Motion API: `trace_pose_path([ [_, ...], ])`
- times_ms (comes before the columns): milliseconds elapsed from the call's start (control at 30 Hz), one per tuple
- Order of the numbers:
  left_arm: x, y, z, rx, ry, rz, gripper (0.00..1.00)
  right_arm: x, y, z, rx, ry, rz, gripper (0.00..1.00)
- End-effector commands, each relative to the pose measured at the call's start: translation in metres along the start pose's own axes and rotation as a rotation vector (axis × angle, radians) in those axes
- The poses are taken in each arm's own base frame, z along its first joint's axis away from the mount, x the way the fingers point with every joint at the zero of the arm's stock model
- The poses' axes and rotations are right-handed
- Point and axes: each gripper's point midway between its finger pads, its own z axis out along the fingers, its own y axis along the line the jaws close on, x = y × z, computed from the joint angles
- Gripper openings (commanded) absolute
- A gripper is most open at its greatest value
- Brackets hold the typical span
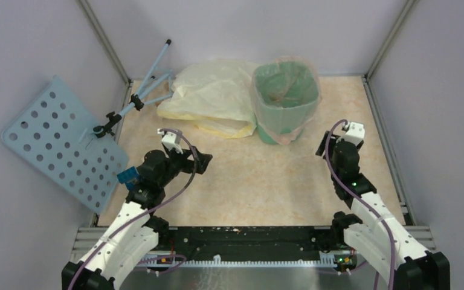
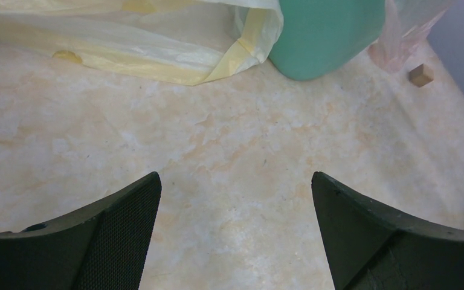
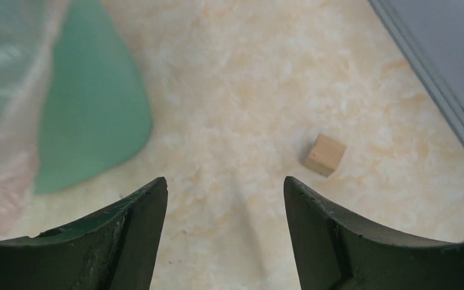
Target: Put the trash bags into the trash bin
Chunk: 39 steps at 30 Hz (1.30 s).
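Note:
The mint-green trash bin [image 1: 269, 136] stands upright at the back middle of the table. The thin pale-pink trash bag [image 1: 283, 67] lines it, its edge folded over the rim and hanging down the outside. In the right wrist view the bin [image 3: 90, 121] and the pink plastic [image 3: 9, 163] lie to the left. My right gripper [image 3: 225, 184] is open and empty over bare table, right of the bin [image 1: 326, 144]. My left gripper [image 2: 235, 181] is open and empty too, in front of the pale-yellow bag, near the table's left middle [image 1: 202, 159].
An opaque pale-yellow bag [image 1: 211, 96] lies flat against the bin's left side. A small wooden block [image 3: 325, 154] sits on the table right of the bin, near the right wall. A perforated blue board [image 1: 60, 142] and a blue rod stand [image 1: 139, 96] lean at the left.

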Motion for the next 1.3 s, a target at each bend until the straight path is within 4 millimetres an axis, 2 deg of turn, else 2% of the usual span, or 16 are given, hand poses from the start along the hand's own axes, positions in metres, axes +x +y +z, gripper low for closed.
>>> trace_pose_path([
  [0,-0.024,0.006,0.009,0.017,-0.182,0.19,0.99,-0.014,-0.004,0.011,0.007,-0.161,0.051,0.7],
  [133,-0.028,0.048,0.008,-0.196,-0.229,0.236,0.99,-0.003,-0.002,0.025,-0.006,-0.154,-0.047,0.73],
  [267,-0.04,0.062,0.0,-0.264,-0.327,0.259,0.99,0.023,-0.013,0.044,0.036,-0.108,-0.093,0.75],
  [333,-0.035,0.081,-0.002,-0.338,-0.365,0.261,0.99,0.036,-0.013,0.051,0.028,-0.116,-0.105,0.75],
  [400,-0.022,0.106,0.001,-0.427,-0.327,0.279,0.99,0.044,-0.017,0.053,0.027,-0.161,-0.111,0.75],
  [500,-0.013,0.128,0.002,-0.489,-0.303,0.306,0.99,0.036,-0.016,0.052,-0.005,-0.235,-0.11,0.76],
  [600,-0.006,0.129,0.006,-0.429,-0.312,0.325,0.99,0.028,-0.023,0.052,0.001,-0.283,-0.082,0.77],
  [700,0.003,0.142,0.01,-0.456,-0.28,0.323,0.99,0.027,-0.02,0.056,-0.022,-0.284,-0.108,0.77],
  [800,0.004,0.152,0.014,-0.477,-0.283,0.33,0.99,0.029,-0.022,0.058,-0.016,-0.315,-0.13,0.77],
  [867,0.003,0.156,0.019,-0.48,-0.271,0.33,0.99,0.038,-0.03,0.064,0.02,-0.315,-0.114,0.77],
  [900,-0.001,0.159,0.018,-0.495,-0.284,0.354,0.99,0.035,-0.036,0.069,0.05,-0.333,-0.103,0.79],
  [967,-0.006,0.165,0.017,-0.509,-0.309,0.352,0.99,0.046,-0.031,0.081,0.033,-0.229,-0.104,0.8],
  [1033,-0.01,0.171,0.021,-0.501,-0.316,0.342,0.99,0.043,-0.026,0.081,-0.007,-0.258,-0.119,0.79],
  [1067,-0.013,0.175,0.024,-0.503,-0.314,0.342,0.99,0.044,-0.025,0.08,-0.01,-0.253,-0.122,0.86],
  [1133,-0.017,0.183,0.031,-0.513,-0.301,0.338,0.98,0.044,-0.024,0.082,-0.016,-0.247,-0.124,0.9],
  [1267,-0.003,0.195,0.048,-0.493,-0.26,0.358,0.97,0.045,-0.024,0.082,-0.017,-0.247,-0.125,0.91],
])
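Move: The bin, lined with the pink trash bag, stands some 18 cm ahead of the right hand and 19 cm to its left, its middle about 4 cm lower. From that hand the small wooden block lies about 5 cm ahead, 8 cm to the right and 16 cm below. From the left hand the bin is roughly 22 cm ahead and 37 cm right; the white bag is about 31 cm ahead and 5 cm left, some 12 cm lower. The lined bin is left standing, touched by neither hand, as both empty hands settle low over the table. The left swings left, away from the bin, about 14 cm, sinking and going forward some 10 cm each, levelling its roll and turning counter-clockwise until it points straight ahead, fingers still wide. The right sinks about 9 cm towards the wooden block, easing 5 cm forward and slightly right, rolling a little while its fingers open somewhat wider. ##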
